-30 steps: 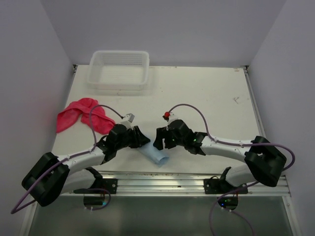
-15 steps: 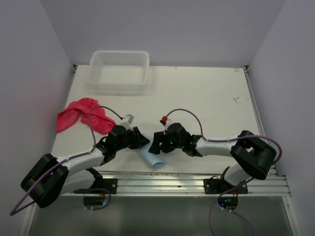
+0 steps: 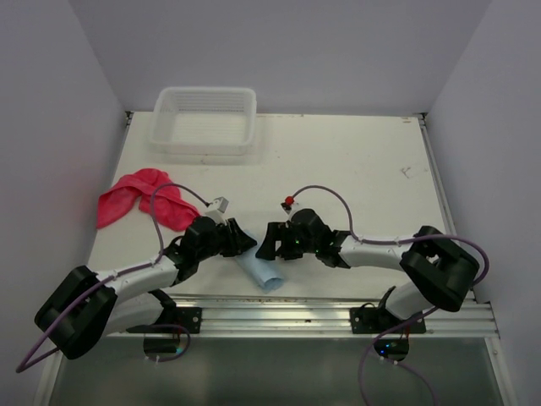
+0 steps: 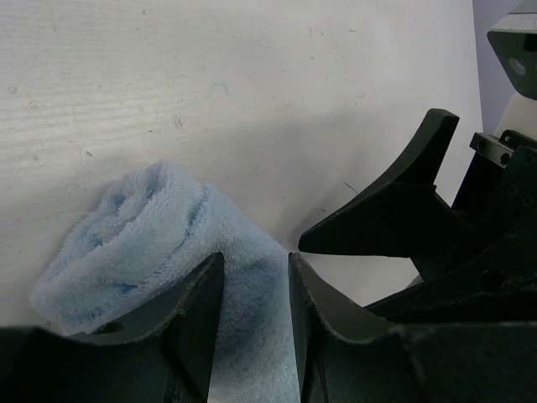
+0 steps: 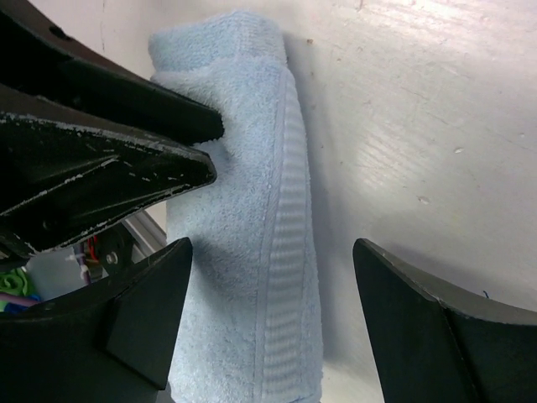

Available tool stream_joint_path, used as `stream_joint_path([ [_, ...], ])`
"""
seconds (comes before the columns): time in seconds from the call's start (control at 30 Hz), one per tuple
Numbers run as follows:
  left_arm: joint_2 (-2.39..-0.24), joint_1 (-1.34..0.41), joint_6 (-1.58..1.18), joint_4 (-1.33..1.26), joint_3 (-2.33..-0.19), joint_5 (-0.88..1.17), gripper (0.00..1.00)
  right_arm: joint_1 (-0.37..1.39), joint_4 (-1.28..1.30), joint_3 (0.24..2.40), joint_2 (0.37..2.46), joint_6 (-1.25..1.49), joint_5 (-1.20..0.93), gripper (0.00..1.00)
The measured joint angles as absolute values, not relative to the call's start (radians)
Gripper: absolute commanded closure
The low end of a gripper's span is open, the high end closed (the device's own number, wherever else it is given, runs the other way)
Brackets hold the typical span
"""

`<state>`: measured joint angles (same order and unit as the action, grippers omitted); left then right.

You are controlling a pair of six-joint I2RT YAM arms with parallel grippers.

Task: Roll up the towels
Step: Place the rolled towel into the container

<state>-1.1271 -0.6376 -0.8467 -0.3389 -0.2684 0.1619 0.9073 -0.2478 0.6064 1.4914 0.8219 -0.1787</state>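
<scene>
The light blue towel (image 3: 262, 274) lies rolled into a tight tube near the table's front edge, between the two arms. My left gripper (image 3: 243, 244) is shut on its far end; in the left wrist view the blue towel (image 4: 143, 227) fills the gap inside the left gripper (image 4: 254, 281). My right gripper (image 3: 265, 247) stands open astride the blue towel (image 5: 243, 168), and in its own view the right gripper (image 5: 273, 248) has clear space beside the right finger. The pinkish-red towel (image 3: 139, 203) lies crumpled at the left edge, untouched.
A clear plastic basket (image 3: 162, 127) sits at the back left of the white table (image 3: 363, 169). A metal rail (image 3: 338, 309) runs along the near edge just in front of the roll. The left gripper's fingers (image 5: 109, 109) crowd the right wrist view.
My right gripper has slid left over the roll and its jaws have spread wider. The blue roll has shifted slightly left. The left gripper holds as before.
</scene>
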Motion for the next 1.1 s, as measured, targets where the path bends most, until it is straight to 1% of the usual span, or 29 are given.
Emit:
stream_joint_path([
  [0.33,-1.120,-0.638,-0.847,-0.334,-0.267,0.158,0.59,0.894,-0.282,0.591,1.494,0.891,-0.224,0.17],
  [0.5,-1.120,-0.638,-0.848,-0.334,-0.267,0.156,0.59,0.894,-0.335,0.582,1.534,0.916,-0.261,0.17],
  [0.77,-1.116,-0.638,-0.852,-0.329,-0.267,0.152,0.59,0.899,-0.400,0.579,1.603,0.924,-0.302,0.21],
  [0.9,-1.108,-0.638,-0.855,-0.324,-0.263,0.147,0.59,0.925,-0.438,0.583,1.628,0.924,-0.307,0.28],
  [1.0,-1.091,-0.639,-0.862,-0.324,-0.252,0.141,0.59,0.944,-0.440,0.587,1.638,0.919,-0.303,0.40],
  [1.03,-1.085,-0.641,-0.866,-0.324,-0.247,0.138,0.59,0.949,-0.438,0.587,1.641,0.916,-0.300,0.49],
  [1.1,-1.078,-0.643,-0.873,-0.324,-0.243,0.134,0.59,0.958,-0.437,0.588,1.642,0.909,-0.295,0.56],
])
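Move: The blue towel roll lies slantwise on the table just in front of me. Its middle is about 3 cm back, 3 cm left and 2 cm below my open right hand, and some 5 cm back and 2 cm right of my left hand, whose fingers already hold its far part. From my right hand, the red towel lies roughly 14 cm ahead and 31 cm left, and the white container about 34 cm ahead and 17 cm left. I bring my right hand back and left by about 4 cm while sinking 2 cm, so its fingers reach down astride the nearer part of the towel roll. Late on, I close them by roughly a third and pinch its two sides. My left hand stays nearly in place, keeping its fingers on the farther part. ##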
